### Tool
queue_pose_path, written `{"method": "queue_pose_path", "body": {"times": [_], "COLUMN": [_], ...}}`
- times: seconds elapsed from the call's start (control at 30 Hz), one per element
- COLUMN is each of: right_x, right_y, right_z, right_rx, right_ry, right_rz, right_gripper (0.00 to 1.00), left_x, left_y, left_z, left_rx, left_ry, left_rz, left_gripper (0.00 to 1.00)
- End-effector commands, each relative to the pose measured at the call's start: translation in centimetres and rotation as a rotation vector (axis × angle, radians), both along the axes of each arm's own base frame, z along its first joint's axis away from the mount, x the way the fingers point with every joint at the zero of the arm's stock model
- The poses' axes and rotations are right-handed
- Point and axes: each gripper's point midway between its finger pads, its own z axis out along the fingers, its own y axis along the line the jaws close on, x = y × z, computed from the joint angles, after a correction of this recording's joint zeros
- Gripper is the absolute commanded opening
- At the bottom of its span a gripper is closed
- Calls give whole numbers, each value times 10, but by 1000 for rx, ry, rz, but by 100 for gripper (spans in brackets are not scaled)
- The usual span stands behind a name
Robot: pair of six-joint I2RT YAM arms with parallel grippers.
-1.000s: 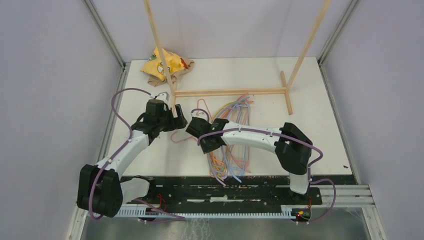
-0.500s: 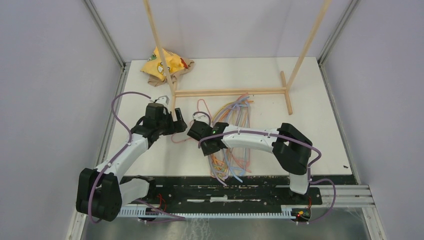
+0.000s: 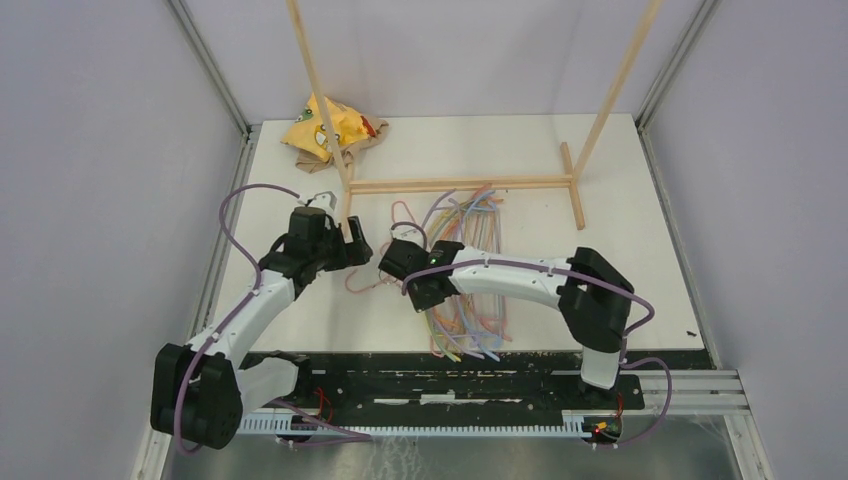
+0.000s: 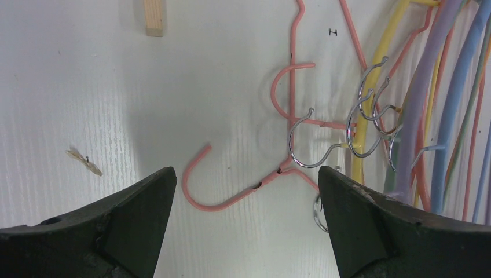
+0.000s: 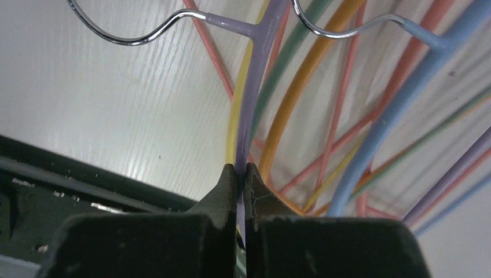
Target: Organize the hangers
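Note:
A tangled pile of hangers (image 3: 468,212) in pink, orange, yellow, light blue, lavender and green lies on the white table in front of the rack. My right gripper (image 5: 241,169) is shut on the thin arm of a lavender hanger (image 5: 259,69), just below its metal hook. In the top view the right gripper (image 3: 397,258) sits at the pile's left edge. My left gripper (image 4: 246,188) is open above a pink hanger (image 4: 231,200) whose hook lies flat between the fingers, untouched. The left gripper (image 3: 355,246) is close to the right one in the top view.
The light wooden rack (image 3: 460,184) stands behind the pile, its left post (image 3: 318,90) right by my left gripper. A yellow bag (image 3: 325,125) lies at the back left. A wooden foot end (image 4: 154,17) and a small scrap (image 4: 84,161) show in the left wrist view.
My right gripper has shut on the lavender hanger, and the pile has shifted and spread out a little. The left arm has barely moved and stays open.

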Motion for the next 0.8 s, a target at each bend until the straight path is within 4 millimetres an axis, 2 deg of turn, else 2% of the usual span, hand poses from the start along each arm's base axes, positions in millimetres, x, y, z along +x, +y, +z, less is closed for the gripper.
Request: {"method": "queue_pose_path", "body": {"times": [0.0,0.17,0.23,0.33,0.4,0.57,0.63,0.67,0.77], "right_x": [-7,-16,-15,-5,10,68,89,104,132], "right_y": [-3,-24,-30,-31,-33,-43,-44,-43,-41], "right_z": [98,161,182,226,260,351,385,393,421], "right_rx": [145,266,326,476,591,870,932,934,969], "right_ry": [-51,-88,-119,-184,-227,-356,-419,-440,-493], "right_rz": [7,-58,-83,-109,-132,-147,-119,-115,-100], "right_gripper": [1,1,1,1,1,1,1,1,1], "left_x": [10,12,12,10,8,6,6,6,5], "left_y": [4,7,7,6,6,5,5,5,8], "left_z": [24,32,35,36,35,32,31,31,32], "left_rx": [42,51,45,39,37,22,17,17,24], "left_ry": [-83,-105,-114,-119,-118,-115,-112,-111,-114], "left_rz": [-10,0,2,-1,-4,2,13,14,24], "left_gripper": [99,99,99,99,99,99,99,99,99]}}
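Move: The right hand has its closed fingers on a purple hanger at the near left of the pile. The rack it goes towards has its base bar's middle about 25 cm ahead and 7 cm to the right, 3 cm lower; its top rail is out of sight. The other hangers centre some 3 cm ahead and 8 cm right; a lone red hanger lies about 8 cm ahead and 7 cm left. From the left hand, the base bar's middle is roughly 14 cm ahead, 21 cm right. Keeping its pinch on the purple hanger, the right hand pulls it quickly upward out of the pile, some 35 cm in all. For the first half it rises almost straight; then it also swings forward towards the rack by about 12 cm while still climbing. Meanwhile the wrist tilts up roughly 50 degrees, so the fingers go from pointing down to pointing forward and left. ##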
